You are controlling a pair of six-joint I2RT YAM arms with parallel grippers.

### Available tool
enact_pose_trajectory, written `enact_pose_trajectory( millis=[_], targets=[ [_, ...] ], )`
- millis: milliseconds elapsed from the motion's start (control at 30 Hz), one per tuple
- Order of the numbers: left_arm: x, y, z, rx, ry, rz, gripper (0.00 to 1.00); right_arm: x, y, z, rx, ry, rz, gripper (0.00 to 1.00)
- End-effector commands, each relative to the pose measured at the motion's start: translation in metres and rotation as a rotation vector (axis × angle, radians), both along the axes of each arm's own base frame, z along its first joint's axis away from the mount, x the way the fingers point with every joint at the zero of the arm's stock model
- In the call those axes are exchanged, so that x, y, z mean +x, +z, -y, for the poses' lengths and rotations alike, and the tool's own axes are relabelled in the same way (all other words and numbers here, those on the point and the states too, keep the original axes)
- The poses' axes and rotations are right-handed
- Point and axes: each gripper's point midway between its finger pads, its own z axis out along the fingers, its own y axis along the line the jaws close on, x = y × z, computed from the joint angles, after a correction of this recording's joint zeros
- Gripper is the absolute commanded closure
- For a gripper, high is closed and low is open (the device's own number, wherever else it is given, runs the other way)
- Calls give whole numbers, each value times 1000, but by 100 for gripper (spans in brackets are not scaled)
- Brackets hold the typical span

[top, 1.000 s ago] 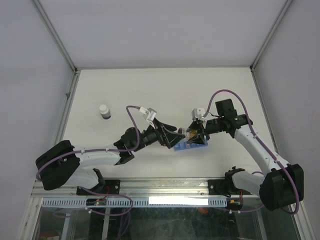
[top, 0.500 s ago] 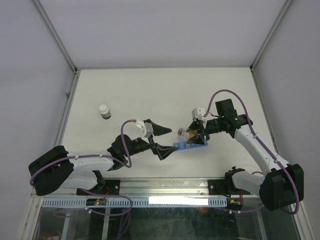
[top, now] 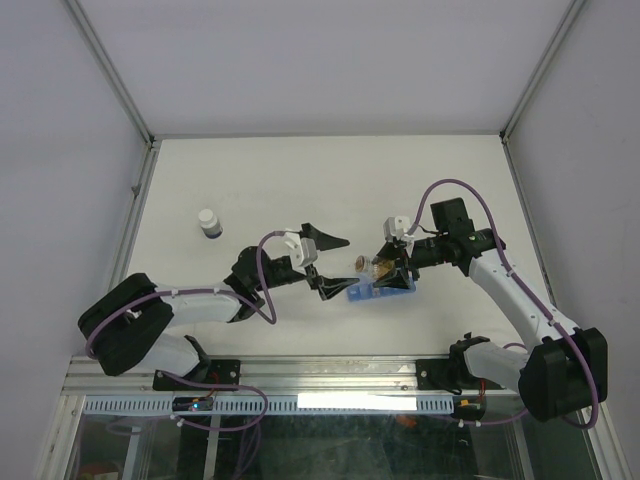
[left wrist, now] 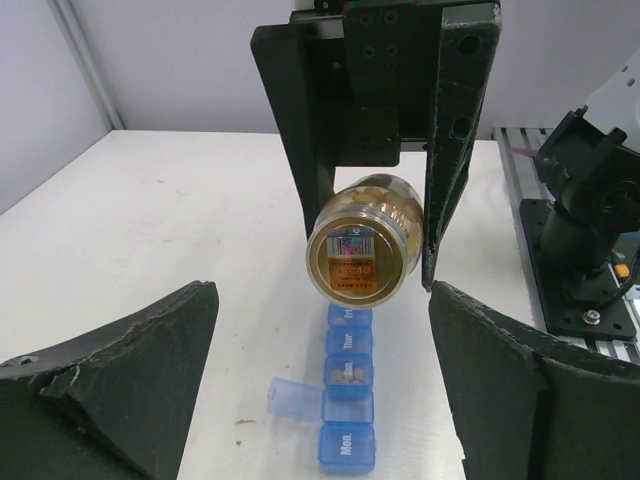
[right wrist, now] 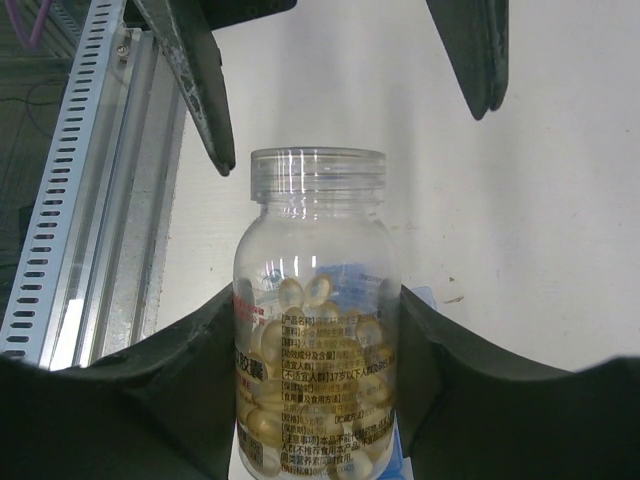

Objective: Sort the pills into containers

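The containers, a blue organiser strip [left wrist: 348, 400] [top: 364, 293], lie on the table pointing away from my left gripper [left wrist: 322, 296]. One lid [left wrist: 294, 397] is flipped open to the left over an empty compartment, and the compartment behind it holds small pills [left wrist: 348, 373]. My left gripper [top: 328, 265] is open and holds nothing, a short way left of the strip. My right gripper [right wrist: 315, 340] [top: 392, 272] is shut on a clear pill bottle [right wrist: 315, 330] [left wrist: 362, 240] of yellowish capsules, tipped on its side just above the strip's far end, clear cap toward the left gripper.
A small white-capped vial [top: 209, 222] stands at the table's left. The right arm's base [left wrist: 590, 250] and the metal rail [right wrist: 70, 200] run along the near edge. White walls close off the table's [top: 330, 180] back and sides.
My left gripper has pulled back left from the organiser strip, then shifted slightly up and toward it again, jaws a little narrower. The right gripper and bottle have not moved.
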Motion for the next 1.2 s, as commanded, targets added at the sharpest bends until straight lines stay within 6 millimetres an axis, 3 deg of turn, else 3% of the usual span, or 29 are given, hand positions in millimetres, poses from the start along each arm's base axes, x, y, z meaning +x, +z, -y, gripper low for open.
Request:
enact_pose_trajectory(
  millis=[0,367,867,1033,1167],
  targets=[
    [-8,23,10,-59,-98,56,13,0,19,-6,52,36,52,100],
    [-2,21,24,-79,-131,-7,25,0,18,-6,52,38,49,100],
    [4,29,22,-101,-110,-36,43,0,17,-6,51,39,47,100],
    [2,30,24,-108,-130,-77,51,0,17,-6,49,38,45,100],
    [-1,34,24,-127,-144,-121,65,0,17,-6,47,37,44,100]
  ],
)
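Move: The clear lid of the pill bottle faces my open left hand, about 4 cm to its right, at the same height and neither ahead nor back. The bottle's body, in my right hand's grip, is about 8 cm to the left hand's right, level with it. The blue pill organizer lies on the table roughly 10 cm right and 16 cm below. From my right hand the lid is some 4 cm left and a touch higher. I close my wide-open left fingers to about half their gap around the lid while bringing that hand about 2.5 cm right, dipping some 1.5 cm on the way and rising back level; the wrist swings slightly clockwise, then begins to roll about the finger line. By the end the tips pinch the lid from both sides. My right hand holds the bottle still. ##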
